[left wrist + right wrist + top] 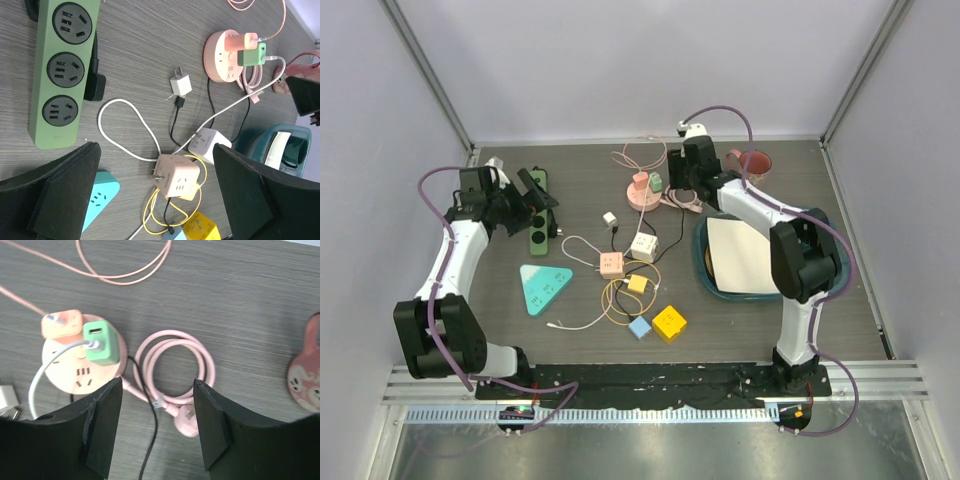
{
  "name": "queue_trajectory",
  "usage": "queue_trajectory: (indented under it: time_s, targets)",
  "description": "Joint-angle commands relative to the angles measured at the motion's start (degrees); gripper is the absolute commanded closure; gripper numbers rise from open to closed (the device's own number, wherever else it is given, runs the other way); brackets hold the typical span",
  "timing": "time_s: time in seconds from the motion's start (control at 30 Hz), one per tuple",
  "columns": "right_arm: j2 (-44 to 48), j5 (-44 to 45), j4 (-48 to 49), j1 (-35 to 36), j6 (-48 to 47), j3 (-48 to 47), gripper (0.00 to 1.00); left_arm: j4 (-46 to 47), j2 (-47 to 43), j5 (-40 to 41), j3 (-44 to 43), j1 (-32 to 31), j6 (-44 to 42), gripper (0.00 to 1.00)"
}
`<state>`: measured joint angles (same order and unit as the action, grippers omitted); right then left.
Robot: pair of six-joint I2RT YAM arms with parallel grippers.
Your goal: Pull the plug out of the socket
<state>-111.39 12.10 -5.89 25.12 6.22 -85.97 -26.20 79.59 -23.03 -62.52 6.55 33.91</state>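
Observation:
A round pink socket (642, 196) sits at the back middle of the table, with a pink plug (62, 324) and a green USB plug (102, 342) stuck in its top; a white cable leaves the green plug. My right gripper (157, 430) is open and empty, hovering just right of the socket (80, 372), above a coiled pink cable (172, 370). My left gripper (155, 200) is open and empty, near the green power strip (62, 70), which has a black plug (95, 86) at its side. The socket also shows in the left wrist view (225, 65).
Pink cube (611, 264), white cube (643, 246), yellow cube (669, 322), blue cube (640, 327) and teal triangular socket (543, 287) lie mid-table among tangled cables. A loose white charger (180, 84) lies nearby. A teal tray (704, 268) and pink cup (755, 162) stand at the right.

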Motion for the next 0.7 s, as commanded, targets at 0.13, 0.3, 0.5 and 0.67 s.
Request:
queue_trajectory:
  time_s: [0.13,0.3,0.5,0.67]
  targets:
    - [-3.1,-6.4,2.6,1.4,2.0,-2.3,0.37,2.8,-1.0,-2.1,0.3,0.2,0.8,0.00]
    - [-7.2,-7.6,2.5,1.4,2.9,-5.3,0.37,3.0,-0.2,-3.7,0.1,0.3,1.4,0.00]
    - [-10.5,-9.8,4.7,1.4,4.0,-7.4,0.38,4.1,-0.7,-4.2,0.8,0.3,1.6,0.00]
    - [-13.2,-9.9,4.5,1.9,4.3,-10.6,0.39,4.5,0.6,-6.1,0.8,0.2,1.7,0.01]
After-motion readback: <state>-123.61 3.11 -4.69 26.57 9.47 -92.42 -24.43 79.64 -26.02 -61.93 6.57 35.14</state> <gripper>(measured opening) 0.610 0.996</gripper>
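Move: The green plug in the pink round socket lies about 7 cm to the right hand's left, 3 cm ahead and some 9 cm below. Its neighbours, from the right hand: the orange plug 12 cm left and 4 ahead, the socket's middle 10 cm left and 1 ahead, the pink cable coil almost directly beneath, some 2 cm right and level. From the left hand, the green plug is roughly 35 cm right and 12 ahead. Swing the right gripper left first, then sink it steeply while still drifting left, ending about 7 cm lower and 5 cm farther left, close above the green plug. Tip the fingers a little more downward and turn them slightly counter-clockwise, under 10 degrees each. Keep the jaws part-open and don't close yet. ##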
